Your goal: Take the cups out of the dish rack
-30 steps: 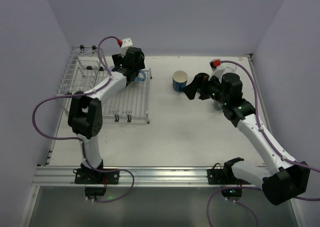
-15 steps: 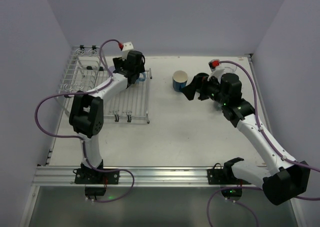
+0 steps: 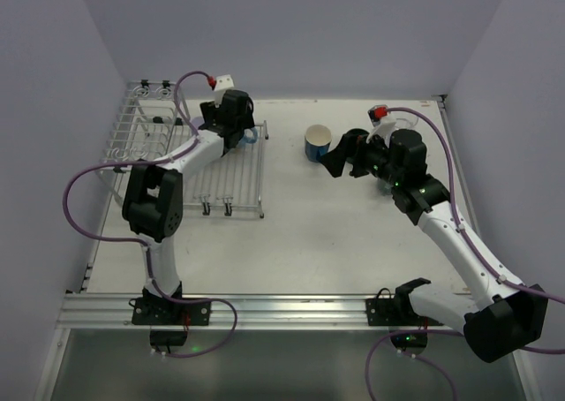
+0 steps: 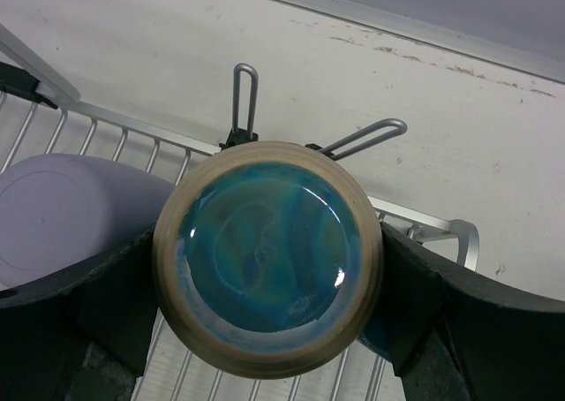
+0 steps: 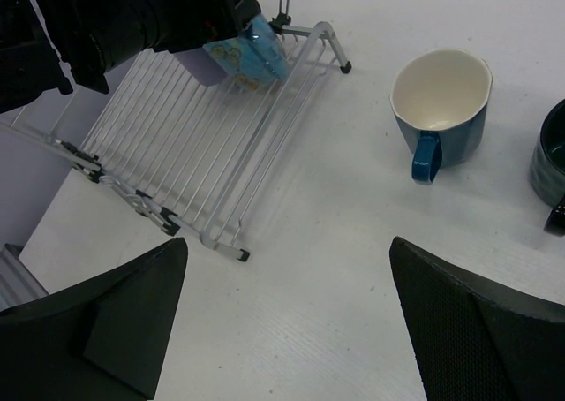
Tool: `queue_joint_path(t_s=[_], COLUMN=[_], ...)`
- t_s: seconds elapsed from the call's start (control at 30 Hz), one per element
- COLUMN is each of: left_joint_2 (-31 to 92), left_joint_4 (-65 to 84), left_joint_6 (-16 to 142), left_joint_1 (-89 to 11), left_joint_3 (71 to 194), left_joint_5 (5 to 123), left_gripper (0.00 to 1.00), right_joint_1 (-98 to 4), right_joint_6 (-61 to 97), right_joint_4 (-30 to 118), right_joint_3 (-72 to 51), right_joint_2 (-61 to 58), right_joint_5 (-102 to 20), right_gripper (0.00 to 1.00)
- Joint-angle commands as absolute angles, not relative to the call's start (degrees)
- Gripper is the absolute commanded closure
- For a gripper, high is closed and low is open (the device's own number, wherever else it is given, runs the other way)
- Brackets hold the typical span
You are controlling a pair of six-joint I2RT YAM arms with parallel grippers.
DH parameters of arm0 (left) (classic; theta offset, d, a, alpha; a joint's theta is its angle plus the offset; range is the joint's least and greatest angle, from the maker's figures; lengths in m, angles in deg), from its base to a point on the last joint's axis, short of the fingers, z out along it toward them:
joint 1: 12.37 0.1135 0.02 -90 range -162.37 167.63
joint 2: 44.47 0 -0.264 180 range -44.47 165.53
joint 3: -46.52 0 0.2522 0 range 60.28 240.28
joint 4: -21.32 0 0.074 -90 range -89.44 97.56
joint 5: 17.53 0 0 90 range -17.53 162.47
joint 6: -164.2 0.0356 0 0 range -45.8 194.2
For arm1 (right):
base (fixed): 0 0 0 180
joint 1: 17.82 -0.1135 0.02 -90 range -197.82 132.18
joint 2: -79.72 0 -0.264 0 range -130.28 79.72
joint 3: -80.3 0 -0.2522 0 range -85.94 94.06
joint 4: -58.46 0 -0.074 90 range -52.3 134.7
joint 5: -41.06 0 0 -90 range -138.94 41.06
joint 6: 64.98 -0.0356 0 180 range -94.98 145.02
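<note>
My left gripper (image 4: 267, 273) is shut on an upside-down blue cup (image 4: 265, 233) with a tan foot ring, at the far edge of the silver wire dish rack (image 4: 88, 132). A lavender cup (image 4: 62, 207) stands on the rack just left of it. In the top view the left gripper (image 3: 231, 129) is over the rack's (image 3: 238, 180) back right corner. My right gripper (image 5: 287, 251) is open and empty above bare table, next to a blue mug with cream inside (image 5: 441, 101), also in the top view (image 3: 318, 141). A dark teal cup (image 5: 552, 154) is at the right edge.
The rack's taller basket section (image 3: 141, 136) stands at the far left with something clear inside. The rack's front feet (image 5: 234, 253) are well to the left of my right gripper. The table's back wall is close behind the rack.
My left gripper has come down slightly over the blue cup. The right arm has hardly moved.
</note>
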State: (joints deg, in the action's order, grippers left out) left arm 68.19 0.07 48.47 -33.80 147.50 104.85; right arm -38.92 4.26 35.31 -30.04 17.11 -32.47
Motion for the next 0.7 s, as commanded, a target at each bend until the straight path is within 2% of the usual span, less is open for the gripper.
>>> queue_joint_path(t_s=[0.0, 0.03, 0.13, 0.23, 0.43, 0.67], left_joint_2=[63.9, 62.8, 57.4, 49.0, 36.7, 23.9], left_joint_4=[3.2, 3.6, 5.6, 10.4, 16.6, 29.3], left_joint_6=[48.6, 48.7, 48.9, 48.5, 45.8, 40.3], left_joint_1=[-33.5, -33.5, -33.5, -33.5, -33.6, -33.6], left_joint_3=[145.9, 144.7, 141.2, 135.5, 124.6, 112.0], left_joint_5=[104.4, 103.5, 100.4, 96.6, 86.2, 67.0], left_gripper=[0.56, 0.66, 0.8, 0.9, 1.0, 1.0], right_joint_1=[-39.4, -39.4, -39.4, -39.5, -40.1, -42.4], right_joint_6=[4.0, 3.1, -0.9, -6.7, -18.6, -30.9], right_joint_4=[37.3, 37.7, 39.5, 45.0, 58.3, 69.0], right_joint_3=[-29.2, -29.1, -29.9, -32.5, -37.1, -43.5], right_joint_2=[17.8, 17.9, 18.3, 19.6, 19.3, 18.6], right_joint_5=[-31.4, -31.4, -32.0, -30.0, -24.5, -26.7], right_gripper=[0.01, 0.01, 0.01, 0.01, 0.01, 0.02])
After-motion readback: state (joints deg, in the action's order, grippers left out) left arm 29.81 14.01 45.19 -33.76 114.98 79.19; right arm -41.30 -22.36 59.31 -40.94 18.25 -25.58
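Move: Already in the left fingers, low in the rack, the light blue mug is to go to the waiting right gripper, which lies about 20 cm back, 25 cm to the right and 12 cm higher. The purple cup stands some 9 cm to the left of the light blue mug, roughly level with it. From the right hand, the light blue mug is about 20 cm ahead, 25 cm left and 13 cm below; the blue mug is 16 cm ahead, 3 cm left and 18 cm below. Keeping its grip on the light blue mug, the left hand draws it back about 13 cm, nearly level at first, then climbing some 10 cm out of the rack and drifting right towards the right gripper. Its wrist swings clockwise, tips up and rolls left side down. The open right hand eases 4–5 cm left towards the mug, slightly up and back, rolling its left side up some 25 degrees. ##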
